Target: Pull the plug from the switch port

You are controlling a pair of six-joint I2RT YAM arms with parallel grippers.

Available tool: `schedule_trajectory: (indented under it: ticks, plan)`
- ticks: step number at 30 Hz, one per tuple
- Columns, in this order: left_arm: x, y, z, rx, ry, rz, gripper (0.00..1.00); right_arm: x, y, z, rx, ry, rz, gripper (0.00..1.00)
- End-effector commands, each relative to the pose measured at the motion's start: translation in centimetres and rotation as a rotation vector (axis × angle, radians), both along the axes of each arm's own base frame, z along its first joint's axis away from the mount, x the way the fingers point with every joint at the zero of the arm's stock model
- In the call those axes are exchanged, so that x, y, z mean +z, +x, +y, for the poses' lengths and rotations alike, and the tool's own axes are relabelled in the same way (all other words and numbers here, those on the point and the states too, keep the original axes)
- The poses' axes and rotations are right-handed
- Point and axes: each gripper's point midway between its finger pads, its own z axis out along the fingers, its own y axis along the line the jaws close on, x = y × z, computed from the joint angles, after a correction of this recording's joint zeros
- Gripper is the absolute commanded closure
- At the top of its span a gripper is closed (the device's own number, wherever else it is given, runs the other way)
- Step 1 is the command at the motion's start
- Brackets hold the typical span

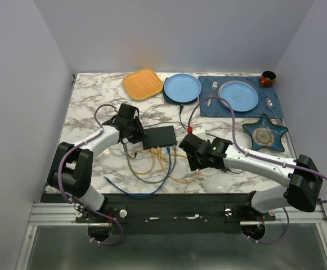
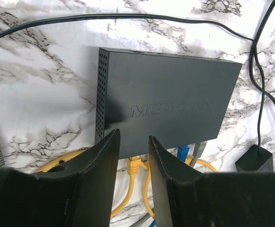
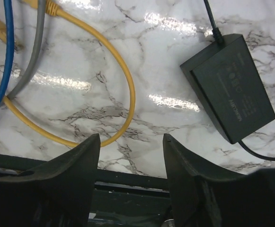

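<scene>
The switch [image 1: 159, 136] is a flat black box in the middle of the marble table. Yellow, blue and grey cables are plugged into its near edge. In the left wrist view the switch [image 2: 165, 94] fills the centre. My left gripper [image 2: 134, 142] is open with a narrow gap, at the switch's near left corner. A yellow plug [image 2: 134, 165] sits in its port and shows between the fingers. A blue plug [image 2: 182, 151] and a grey plug [image 2: 199, 149] sit further right. My right gripper [image 3: 131, 139] is open and empty over bare marble, right of the switch [image 1: 192, 156].
A black power brick [image 3: 227, 87] lies by the right gripper. Loose loops of yellow cable [image 3: 128, 94], blue cable [image 1: 135, 193] and grey cable lie in front of the switch. An orange mat [image 1: 143, 84], blue plates [image 1: 182, 88] and a navy placemat [image 1: 270, 115] stand at the back, and a star dish [image 1: 264, 134] at the right side.
</scene>
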Motion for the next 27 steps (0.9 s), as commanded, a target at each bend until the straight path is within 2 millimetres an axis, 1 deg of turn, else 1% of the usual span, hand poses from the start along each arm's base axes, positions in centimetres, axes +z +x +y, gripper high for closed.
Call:
schedule_trajectory:
  ticks: [1,4,5,6,7,8,9,12,14,16,17,21,22,24,26,27]
  plan:
    - [0.4,-0.9,0.1,0.003,-0.03,-0.011,0.55,0.8,2.9,1.5,0.054,-0.059,-0.099,0.35]
    - [0.0,-1.9,-0.1,-0.007,-0.054,-0.001,0.55,-0.4,4.5,3.6,0.125,-0.086,-0.114,0.35]
    - [0.1,-2.1,-0.2,-0.012,-0.062,-0.004,0.55,-1.6,5.0,4.3,0.14,-0.112,-0.098,0.35]
    - [-0.3,-2.6,-0.1,-0.016,-0.066,0.009,0.55,-2.1,5.5,5.3,0.155,-0.099,-0.102,0.35]
    - [-0.5,-2.8,-0.1,-0.018,-0.066,0.012,0.55,-2.4,5.7,5.8,0.177,-0.104,-0.099,0.36]
    - [-0.4,-3.0,0.0,-0.019,-0.064,0.007,0.55,-3.2,5.9,6.4,0.184,-0.112,-0.087,0.36]
    - [-0.9,-3.6,0.2,-0.022,-0.06,0.018,0.55,-3.5,6.3,7.0,0.19,-0.099,-0.091,0.37]
    - [-1.1,-4.1,0.3,-0.025,-0.068,0.018,0.55,-4.8,7.0,7.8,0.198,-0.107,-0.072,0.39]
    - [-1.2,-4.5,-0.1,-0.036,-0.09,0.024,0.55,-5.2,7.4,7.8,0.196,-0.113,-0.066,0.39]
    - [-1.4,-5.0,-0.5,-0.046,-0.112,0.038,0.55,-6.1,7.5,7.9,0.194,-0.107,-0.048,0.41]
    - [-1.2,-4.8,-0.7,-0.049,-0.121,0.03,0.55,-6.4,7.6,7.6,0.187,-0.106,-0.035,0.42]
    - [-1.5,-5.1,-1.1,-0.053,-0.136,0.04,0.56,-8.0,6.6,7.3,0.175,-0.074,0.024,0.52]
    - [-1.7,-5.1,-1.1,-0.049,-0.14,0.045,0.55,-8.6,6.1,6.8,0.16,-0.074,0.041,0.53]
    - [-1.7,-5.1,-1.4,-0.051,-0.151,0.046,0.55,-9.2,5.5,6.8,0.153,-0.045,0.067,0.57]
    - [-1.9,-5.0,-1.6,-0.049,-0.159,0.052,0.55,-9.9,4.8,6.3,0.14,-0.041,0.095,0.6]
    - [-1.9,-5.1,-1.8,-0.054,-0.167,0.054,0.55,-10.2,4.5,6.2,0.138,-0.038,0.107,0.64]
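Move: Some 10 cm ahead of the right hand, 8 cm left and 8 cm below is the grey plug in the switch's near edge; the blue plug is about 3 cm left of it and 1 cm farther out. The black adapter lies 6 cm ahead of the right hand and 11 cm to its right. From the left hand, the switch's middle is about 3 cm ahead, 5 cm right and 5 cm down; the leftmost yellow plug lies 2 cm back, 3 cm right. Sweeping left and forward about 7 cm each way and sinking some 7 cm, the right hand comes in low just short of the grey plug, turning about 10 degrees counter-clockwise and partly closing its fingers around nothing yet. The left hand draws back about 5 cm and down 2 cm with unchanged opening, towards the switch's near edge by its left corner. ##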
